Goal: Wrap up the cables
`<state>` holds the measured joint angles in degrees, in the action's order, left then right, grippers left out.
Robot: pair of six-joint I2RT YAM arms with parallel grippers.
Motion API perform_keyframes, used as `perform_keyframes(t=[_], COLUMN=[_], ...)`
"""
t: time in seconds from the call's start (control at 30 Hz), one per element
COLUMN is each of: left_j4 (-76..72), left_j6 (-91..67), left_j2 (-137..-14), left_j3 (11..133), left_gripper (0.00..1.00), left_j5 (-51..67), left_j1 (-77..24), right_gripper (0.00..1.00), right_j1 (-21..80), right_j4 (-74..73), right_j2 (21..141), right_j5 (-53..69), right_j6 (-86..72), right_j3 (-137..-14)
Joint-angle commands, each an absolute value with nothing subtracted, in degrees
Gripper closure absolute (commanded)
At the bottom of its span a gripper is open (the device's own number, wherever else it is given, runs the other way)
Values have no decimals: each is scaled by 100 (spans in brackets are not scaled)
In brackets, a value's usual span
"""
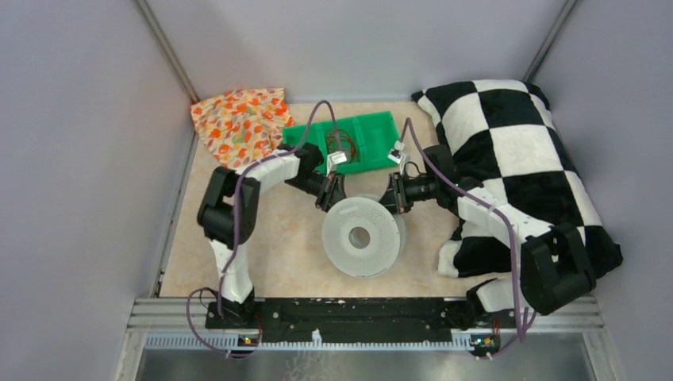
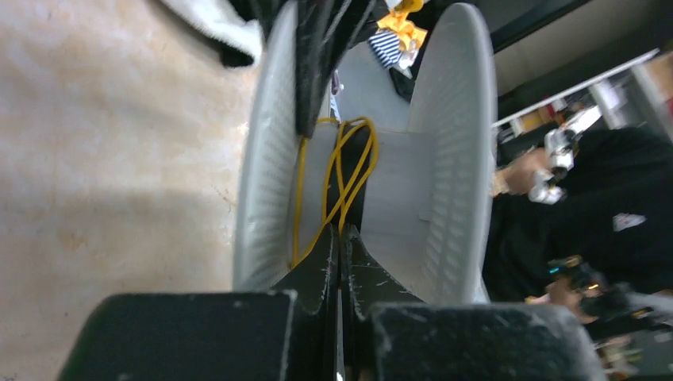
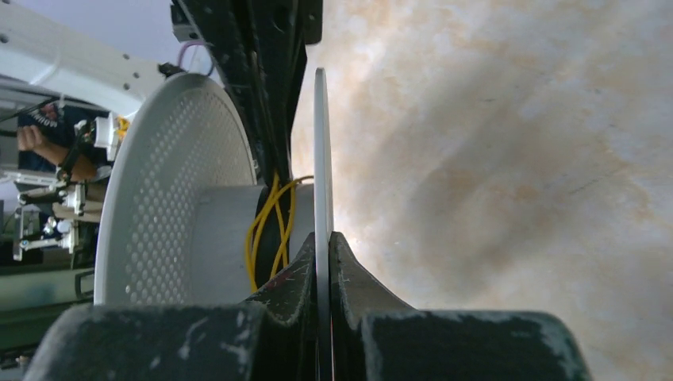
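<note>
A clear round spool (image 1: 361, 234) is held up above mid-table, flat face up. Thin yellow cable (image 2: 349, 171) runs in loose strands across its hub between the two flanges. My left gripper (image 1: 328, 200) reaches into the spool's far-left side. In the left wrist view, my left gripper (image 2: 341, 234) is shut, with the yellow strands entering the closed jaws. My right gripper (image 1: 394, 198) is at the spool's far-right side. In the right wrist view, my right gripper (image 3: 321, 238) is shut on the thin edge of one spool flange (image 3: 321, 159). The cable (image 3: 270, 222) shows beside it on the hub.
A green tray (image 1: 369, 135) holding a small coil of wire stands behind the spool. A floral cloth (image 1: 238, 123) lies at the back left. A black-and-white checkered blanket (image 1: 516, 159) covers the right side. Grey walls enclose the table.
</note>
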<state>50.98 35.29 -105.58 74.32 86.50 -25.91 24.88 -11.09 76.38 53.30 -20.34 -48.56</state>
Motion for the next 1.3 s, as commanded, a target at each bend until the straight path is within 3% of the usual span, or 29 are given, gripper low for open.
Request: perform_keyframes(t=[0.0, 0.43, 1.27], left_j4=[8101, 8103, 8104], left_j6=[6369, 7405, 6917], left_j2=[-11839, -12142, -12809], left_j3=[7714, 7318, 7989], left_gripper=[100, 100, 100], left_j5=[9487, 10274, 10265], left_j1=[-2525, -2419, -2056], right_gripper=[100, 100, 100], right_j1=[2347, 2346, 2338], right_j4=[366, 462, 904], right_j2=[8077, 8839, 9293], right_j5=[5255, 4799, 4516], right_j6=[-2258, -2140, -2419], right_j3=[-5017, -4934, -4538])
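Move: The left hand holds the yellow cable's end between the flanges of the spool, whose middle lies about 5 cm to its right, 7 cm back and roughly level. The right hand has the lower flange's rim pinched, with the spool's middle some 4 cm to its left, 7 cm back and 3 cm above. The green tray with the brown cable lies about 17 cm ahead of the right hand, 11 cm to its left and 14 cm below; the checkered cushion is roughly 39 cm to its right, 6 cm ahead and 11 cm below. Both hands sink together by about 8 cm with fingers shut, the right hand keeping its pinch on the lower flange rim and easing some 3 cm forward as it lowers the spool towards the table. The left hand keeps hold of the yellow cable's end, drops quickly at first while edging slightly back, then draws left and finally forward, away from the core, its wrist ending tipped down about 10 degrees. ##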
